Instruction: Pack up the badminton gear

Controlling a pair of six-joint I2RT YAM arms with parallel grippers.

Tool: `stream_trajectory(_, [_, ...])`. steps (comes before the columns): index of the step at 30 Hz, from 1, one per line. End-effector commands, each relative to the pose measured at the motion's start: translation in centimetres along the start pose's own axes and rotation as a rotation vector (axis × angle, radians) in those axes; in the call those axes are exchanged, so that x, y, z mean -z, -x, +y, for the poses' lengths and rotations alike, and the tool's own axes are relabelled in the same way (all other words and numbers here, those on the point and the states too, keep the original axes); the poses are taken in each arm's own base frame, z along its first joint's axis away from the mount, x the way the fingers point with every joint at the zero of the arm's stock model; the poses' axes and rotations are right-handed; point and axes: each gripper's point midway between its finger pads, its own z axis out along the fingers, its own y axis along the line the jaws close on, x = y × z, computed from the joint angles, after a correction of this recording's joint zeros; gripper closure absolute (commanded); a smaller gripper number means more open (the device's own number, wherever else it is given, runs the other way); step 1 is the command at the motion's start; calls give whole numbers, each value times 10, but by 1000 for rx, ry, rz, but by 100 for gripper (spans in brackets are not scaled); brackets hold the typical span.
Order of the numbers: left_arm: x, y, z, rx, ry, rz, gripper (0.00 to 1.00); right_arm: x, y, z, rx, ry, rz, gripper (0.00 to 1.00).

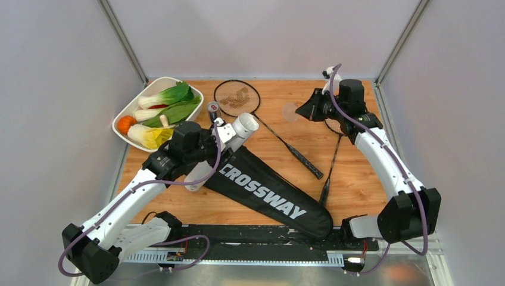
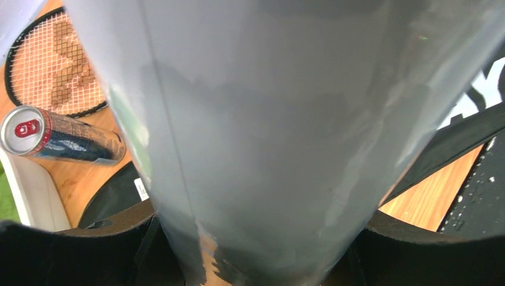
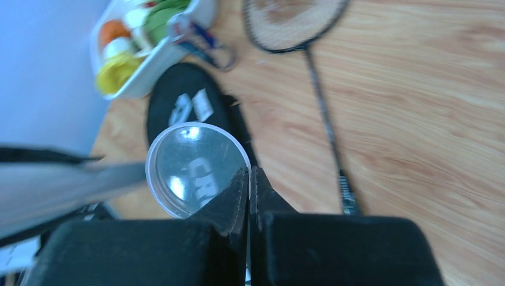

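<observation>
My left gripper is closed around a white tube and holds it tilted above the black CROSSWAY bag. In the left wrist view the tube fills the frame between the fingers. My right gripper is shut on the rim of a clear round lid, held above the table at the back right. In the right wrist view the lid sits just left of the pinched gripper. One racket lies at the back centre. A second racket lies partly under the right arm.
A white tray of vegetables stands at the back left. A drink can lies beside it, close to the tube's open end, and the can also shows in the left wrist view. Grey walls enclose the table.
</observation>
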Motion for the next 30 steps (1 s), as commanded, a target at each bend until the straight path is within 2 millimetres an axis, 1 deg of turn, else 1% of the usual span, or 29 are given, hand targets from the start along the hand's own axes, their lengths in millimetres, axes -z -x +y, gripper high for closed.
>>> stream_trajectory(1, [4,22,10,-136,29,1,61,34,5,92,131,360,18,100])
stream_trajectory(2, [2,20,13,-150,39,17,61,39,4,102,138,390,21,100])
stream_trajectory(3, [2,18,11,-156,33,30,61,43,3,111,144,415,24,100])
stream_trajectory(6, [0,16,10,-185,34,46,61,53,-2,133,166,481,32,100])
stream_trajectory(9, [-1,14,6,-212,20,49,61,59,-1,147,179,518,27,100])
stream_trajectory(12, [-1,13,6,-237,23,52,61,63,0,159,182,553,30,100])
stream_trajectory(15, [-1,15,5,-247,23,50,61,66,-4,172,198,587,40,100])
stream_trajectory(22, [-4,10,7,-268,33,91,62,65,-17,182,208,609,67,100])
stream_trajectory(30, [-4,10,6,-280,34,95,61,54,-30,184,232,569,87,100])
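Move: The lid is already pinched in my right fingers. The white tube's open mouth lies about 20 cm to that hand's left, 10 cm back and 8 cm above it; the left racket's middle is roughly 5 cm ahead, 10 cm left and 24 cm below. From my left hand, which holds the tube, the lid is some 15 cm ahead, 26 cm right and 3 cm higher. The can stands about 22 cm ahead of my left hand, 5 cm left and 15 cm below. I sweep the lid back and left, and about 8 cm up, to the tube's mouth, some 18 cm in all, fast at first and then easing off, while my right wrist swings roughly 35 degrees counter-clockwise and the fingers stay shut on the rim. My left hand keeps its grip, sinks a couple of centimetres and rolls to tip the mouth over to the right, towards the lid. ##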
